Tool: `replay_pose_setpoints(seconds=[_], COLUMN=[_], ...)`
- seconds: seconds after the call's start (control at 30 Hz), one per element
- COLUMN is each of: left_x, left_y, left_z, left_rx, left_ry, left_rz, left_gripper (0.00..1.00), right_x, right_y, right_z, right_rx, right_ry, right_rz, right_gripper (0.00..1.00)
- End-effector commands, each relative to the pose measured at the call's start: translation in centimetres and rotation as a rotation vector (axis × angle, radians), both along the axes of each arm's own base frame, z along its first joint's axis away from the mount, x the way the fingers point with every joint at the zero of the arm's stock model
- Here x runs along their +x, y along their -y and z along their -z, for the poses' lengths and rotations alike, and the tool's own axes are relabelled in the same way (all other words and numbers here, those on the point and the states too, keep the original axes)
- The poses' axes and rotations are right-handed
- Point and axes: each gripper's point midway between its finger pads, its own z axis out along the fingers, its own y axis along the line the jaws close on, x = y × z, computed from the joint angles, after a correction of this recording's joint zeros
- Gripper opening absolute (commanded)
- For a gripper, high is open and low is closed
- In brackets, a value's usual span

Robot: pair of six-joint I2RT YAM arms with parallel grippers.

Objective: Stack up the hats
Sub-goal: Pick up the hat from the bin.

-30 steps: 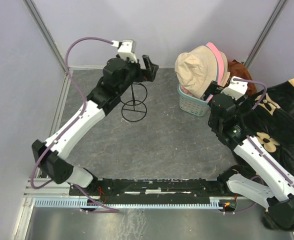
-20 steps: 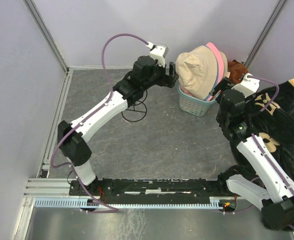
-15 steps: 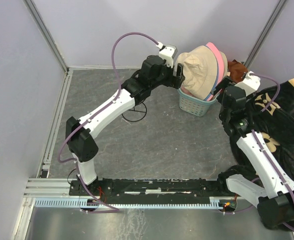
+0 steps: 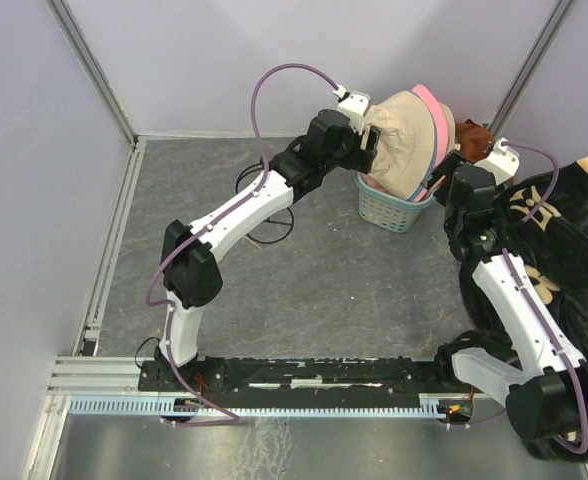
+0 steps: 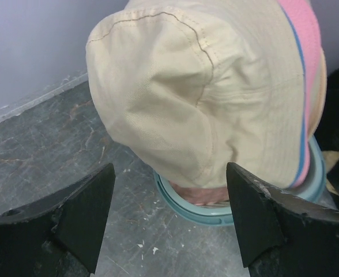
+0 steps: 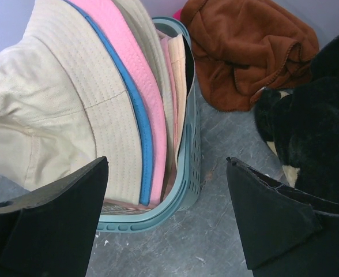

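Several hats stand on edge in a teal basket point(image 4: 387, 212) at the back right. A beige hat point(image 4: 402, 135) faces front, with a pink hat point(image 4: 433, 108) behind it. The beige hat's crown point(image 5: 175, 98) fills the left wrist view, and my left gripper point(image 4: 366, 152) hangs open just in front of it, above the basket rim point(image 5: 215, 212). Its jaws point(image 5: 169, 173) hold nothing. On the basket's right side my right gripper point(image 4: 450, 168) is open over the rim point(image 6: 184, 167). Beige and pink brims point(image 6: 129, 98) show in its view, and its jaws point(image 6: 166, 163) hold nothing.
A rust-brown cloth point(image 6: 244, 52) lies behind the basket at the back right point(image 4: 472, 133). A black blanket with beige flowers point(image 4: 559, 240) is heaped along the right side. A black wire stand point(image 4: 282, 212) is on the floor behind my left arm.
My left arm has swung right from above the wire stand to the beige hat's crown. My right gripper has moved only slightly, alongside the basket. Both stayed open.
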Motion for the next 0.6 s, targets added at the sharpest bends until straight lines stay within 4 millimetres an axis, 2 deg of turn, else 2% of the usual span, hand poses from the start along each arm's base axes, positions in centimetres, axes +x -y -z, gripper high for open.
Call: replay_pose_setpoints(seconds=[0.0,0.2,0.5,0.57], left_x=[1.6,3.0,3.8,4.0], left_y=[-0.1,-0.4,0.2,0.4], left_z=[-2.4,-2.5,-3.8,-3.7], left_rx=[0.012,0.008,-0.03,-0.029], left_ry=[0.098,0.137,0.197,0.198], left_rz=[-0.052,-0.11,-0.112,-0.104], left_gripper=[0.82,0.77,0.58,0.56], right_x=[1.0,1.3,1.3,1.2], right_y=[-0.4,-0.5,-0.7,-0.7], right_z=[-1.7,-1.1,-0.6,-0.5], right_rx=[0.034,0.05,0.058,0.056], right_ry=[0.063,0.067,0.059,0.057], right_rz=[-0.026,-0.039,-0.05,-0.051], right_gripper=[0.9,0.9,0.89,0.89])
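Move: The hat with the cream crown, leaning up out of the bin, has its middle about 7 cm to the left hand's right, 4 cm ahead and 3 cm lower. The bin beneath it is level in reach, 7 cm to that hand's right and some 15 cm below. The wire stand is about 21 cm to the left and 4 cm back, far lower. From the right hand, the hat lies about 6 cm left, 6 cm ahead and slightly below. Forward by about 3 cm goes the left hand, beside the near-left part of the cream crown, dipping some 1.5 cm and then coming back up to its old height. It swings about 5 degrees counter-clockwise and tips its fingers up slightly, while they draw together from wide open to a bit over half open; contact with the hat can't be made out. ##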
